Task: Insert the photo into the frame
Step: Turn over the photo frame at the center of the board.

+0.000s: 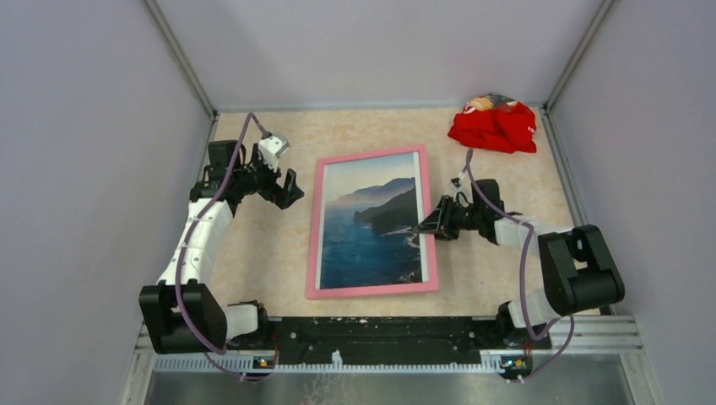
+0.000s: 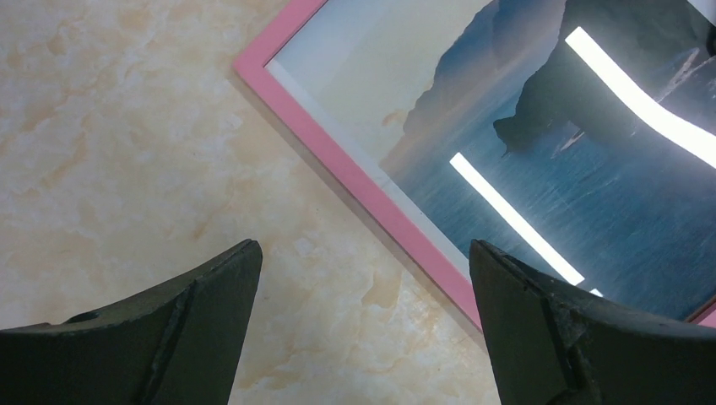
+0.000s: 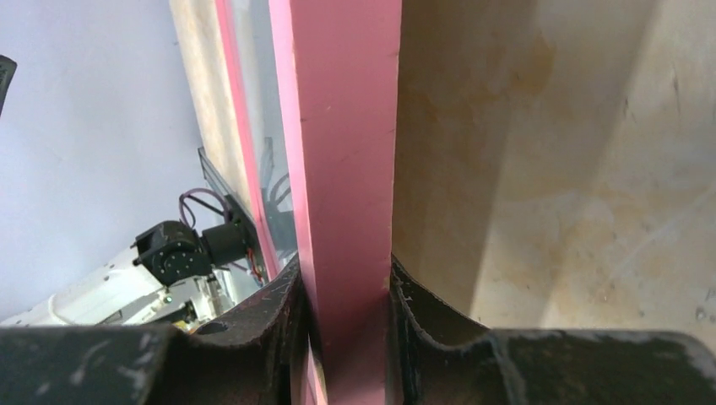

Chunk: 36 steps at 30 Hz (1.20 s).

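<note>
The pink frame lies face up in the middle of the table, and the sea-and-mountain photo shows inside it. My right gripper reaches in from the right and is opening around the frame's right rail. In the right wrist view that pink rail runs up between the two dark fingers of my right gripper. My left gripper hangs open beside the frame's upper left corner and holds nothing. Its wrist view shows my left gripper over bare table, with the frame and the glossy photo just beyond.
A crumpled red cloth lies in the far right corner. Pale walls close in the marbled table on the left, right and back. The arms' mounting rail runs along the near edge.
</note>
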Each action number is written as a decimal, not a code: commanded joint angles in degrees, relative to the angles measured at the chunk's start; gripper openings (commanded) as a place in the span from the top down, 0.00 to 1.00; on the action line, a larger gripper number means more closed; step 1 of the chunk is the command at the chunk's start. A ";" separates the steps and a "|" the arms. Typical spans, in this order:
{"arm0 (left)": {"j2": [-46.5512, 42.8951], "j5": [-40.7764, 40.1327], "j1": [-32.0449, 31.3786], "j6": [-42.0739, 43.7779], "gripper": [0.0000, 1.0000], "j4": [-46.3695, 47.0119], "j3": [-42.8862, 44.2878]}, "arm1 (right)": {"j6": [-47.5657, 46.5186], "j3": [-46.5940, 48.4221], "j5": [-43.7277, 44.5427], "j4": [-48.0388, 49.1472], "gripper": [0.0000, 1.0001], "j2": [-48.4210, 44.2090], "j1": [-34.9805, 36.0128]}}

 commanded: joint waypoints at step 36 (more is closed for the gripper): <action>8.98 -9.13 7.51 -21.07 0.01 47.94 -23.88 | -19.18 -14.34 74.18 14.81 0.01 -38.55 1.46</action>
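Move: The right hand still grips the photo frame's right rail, which it holds tilted a few centimetres off the board. The frame's middle is about 14 cm to this hand's left, 3 cm ahead and 2 cm lower, and its left rail, down on the board, is some 29 cm left and 3 cm ahead. The red cloth lies about 36 cm ahead and 26 cm right. From the idle left hand, the frame's middle is about 20 cm right, 4 cm back and 17 cm below. The right hand lowers the raised rail the last 2 cm or so onto the board and opens wide to let it go, then withdraws about 15 cm to the right, low at first and then climbing clear and forward while the wrist swings clockwise until the fingers point more ahead. The open, empty left hand meanwhile sinks about 11 cm and drifts some 5 cm left, away from the frame's left rail, turning counter-clockwise. ##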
